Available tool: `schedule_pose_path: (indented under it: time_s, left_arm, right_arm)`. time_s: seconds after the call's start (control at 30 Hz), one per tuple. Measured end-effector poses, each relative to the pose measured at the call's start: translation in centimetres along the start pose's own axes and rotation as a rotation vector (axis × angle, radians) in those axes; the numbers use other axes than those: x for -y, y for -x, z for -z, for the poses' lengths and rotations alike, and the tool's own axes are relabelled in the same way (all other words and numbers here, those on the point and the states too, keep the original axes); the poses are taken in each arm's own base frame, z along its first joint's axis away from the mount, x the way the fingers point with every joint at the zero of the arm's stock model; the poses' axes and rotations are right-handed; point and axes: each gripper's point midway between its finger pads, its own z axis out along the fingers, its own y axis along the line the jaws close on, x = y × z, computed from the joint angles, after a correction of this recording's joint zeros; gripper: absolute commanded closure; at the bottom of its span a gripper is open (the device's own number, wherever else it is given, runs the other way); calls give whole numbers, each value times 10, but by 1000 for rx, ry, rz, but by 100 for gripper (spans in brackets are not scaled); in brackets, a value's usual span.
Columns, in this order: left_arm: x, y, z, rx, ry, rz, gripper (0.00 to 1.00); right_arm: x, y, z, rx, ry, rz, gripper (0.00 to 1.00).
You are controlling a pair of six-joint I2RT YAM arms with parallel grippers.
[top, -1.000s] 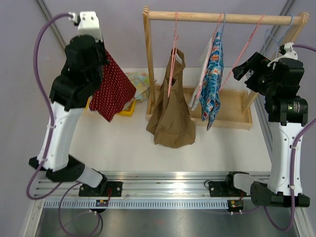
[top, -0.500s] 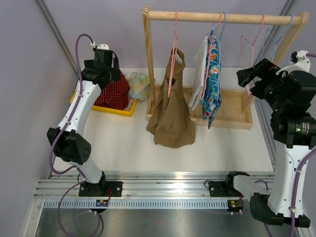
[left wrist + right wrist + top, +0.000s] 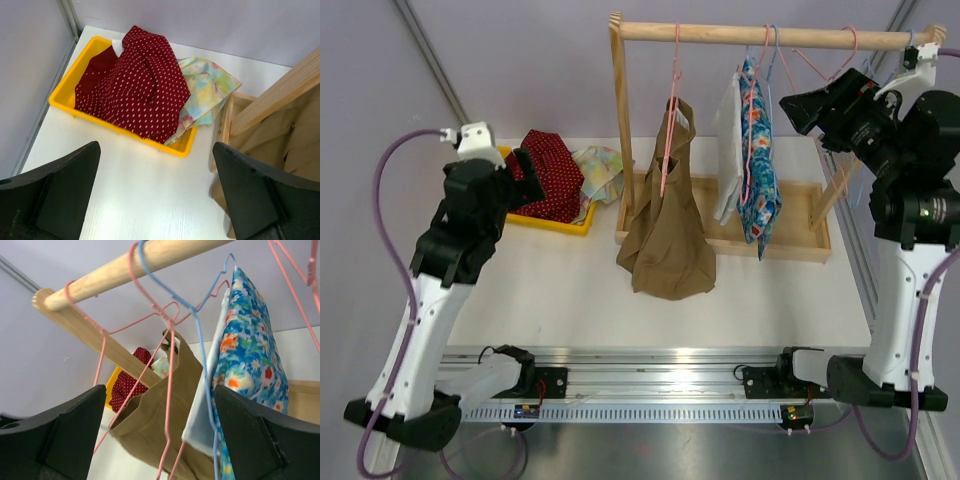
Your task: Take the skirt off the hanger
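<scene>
A dark red dotted skirt (image 3: 548, 175) (image 3: 137, 85) lies bunched in the yellow tray (image 3: 555, 222) (image 3: 62, 92), off any hanger. My left gripper (image 3: 525, 165) (image 3: 155, 146) is open and empty, hovering just in front of that tray. A brown bag (image 3: 667, 235) (image 3: 155, 415) hangs on a pink hanger (image 3: 672, 100) (image 3: 170, 370) on the wooden rail (image 3: 760, 36). Beside it hang a pale garment and a blue floral one (image 3: 758, 170) (image 3: 252, 365) on a blue hanger (image 3: 200, 340). My right gripper (image 3: 800, 108) (image 3: 160, 390) is open, up near the rail, right of the floral garment, touching nothing.
A pastel floral cloth (image 3: 205, 95) lies over the tray's right end. The rack's upright post (image 3: 618, 120) and wooden base (image 3: 790, 240) stand behind the brown bag. Bare pink hangers (image 3: 830, 60) hang at the rail's right end, close to my right arm.
My left gripper has opened, let the red dotted skirt down into the yellow tray and drawn back towards me. My right gripper has risen and moved towards the rail.
</scene>
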Motion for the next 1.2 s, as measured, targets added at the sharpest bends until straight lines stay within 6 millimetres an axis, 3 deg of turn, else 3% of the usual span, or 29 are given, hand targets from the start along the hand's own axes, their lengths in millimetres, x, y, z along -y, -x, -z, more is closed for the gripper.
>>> schedule_pose_path:
  time_s: [0.13, 0.3, 0.43, 0.53, 0.57, 0.63, 0.67, 0.7, 0.97, 1.1, 1.2]
  left_arm:
    - [-21, -28, 37, 28, -22, 37, 1]
    - [-31, -73, 47, -34, -41, 32, 1]
    - [-34, -98, 46, -79, -43, 19, 1]
    - [-34, -108, 45, -99, -47, 18, 1]
    - [-34, -109, 44, -103, -49, 19, 1]
    - [-33, -111, 44, -107, -54, 22, 1]
    - [-32, -112, 43, -110, -57, 25, 1]
    - [-31, -112, 43, -110, -61, 29, 1]
    - [-17, -107, 45, -123, -123, 33, 1]
    - [7, -74, 51, -87, -193, 28, 1]
    - [46, -38, 64, -35, -308, -2, 1]
  right_arm:
    - [26, -15, -44, -75, -23, -52, 9]
    - [63, -46, -87, -177, -76, -118, 16]
    - [67, -58, -99, -212, -79, -129, 40]
    - [56, -67, -104, -228, -60, -119, 56]
    - [52, -70, -105, -235, -50, -115, 67]
    - [47, -74, -106, -245, -40, -105, 81]
    - [46, -76, -107, -249, -40, -105, 98]
    - [47, -77, -107, -250, -37, -98, 100]
    - [52, -69, -106, -227, -74, -44, 100]
    - [50, -54, -98, -215, -120, -24, 100]
    - [41, -39, -90, -192, -125, -12, 100]
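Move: The blue hanger that carries the floral skirt has its neck about 10 cm ahead of the right hand, 3 cm to its left and 9 cm lower; from the left hand it is roughly 10 cm ahead, 37 cm to the right and 6 cm higher. Counted from the right hand, the white cloth hangs some 10 cm ahead, 8 cm left and 25 cm below, and an empty pink hanger about 10 cm ahead, 4 cm right and 5 cm below. The right hand dives about 10 cm forward and 9 cm down to the blue hanger, tipping some 15 degrees, edges left while its fingers shut and pinch the wire just below the neck, then rises about 3 cm, easing right. The open left hand sinks and backs off from the yellow basket, pauses, then swings right and up towards the rack. ##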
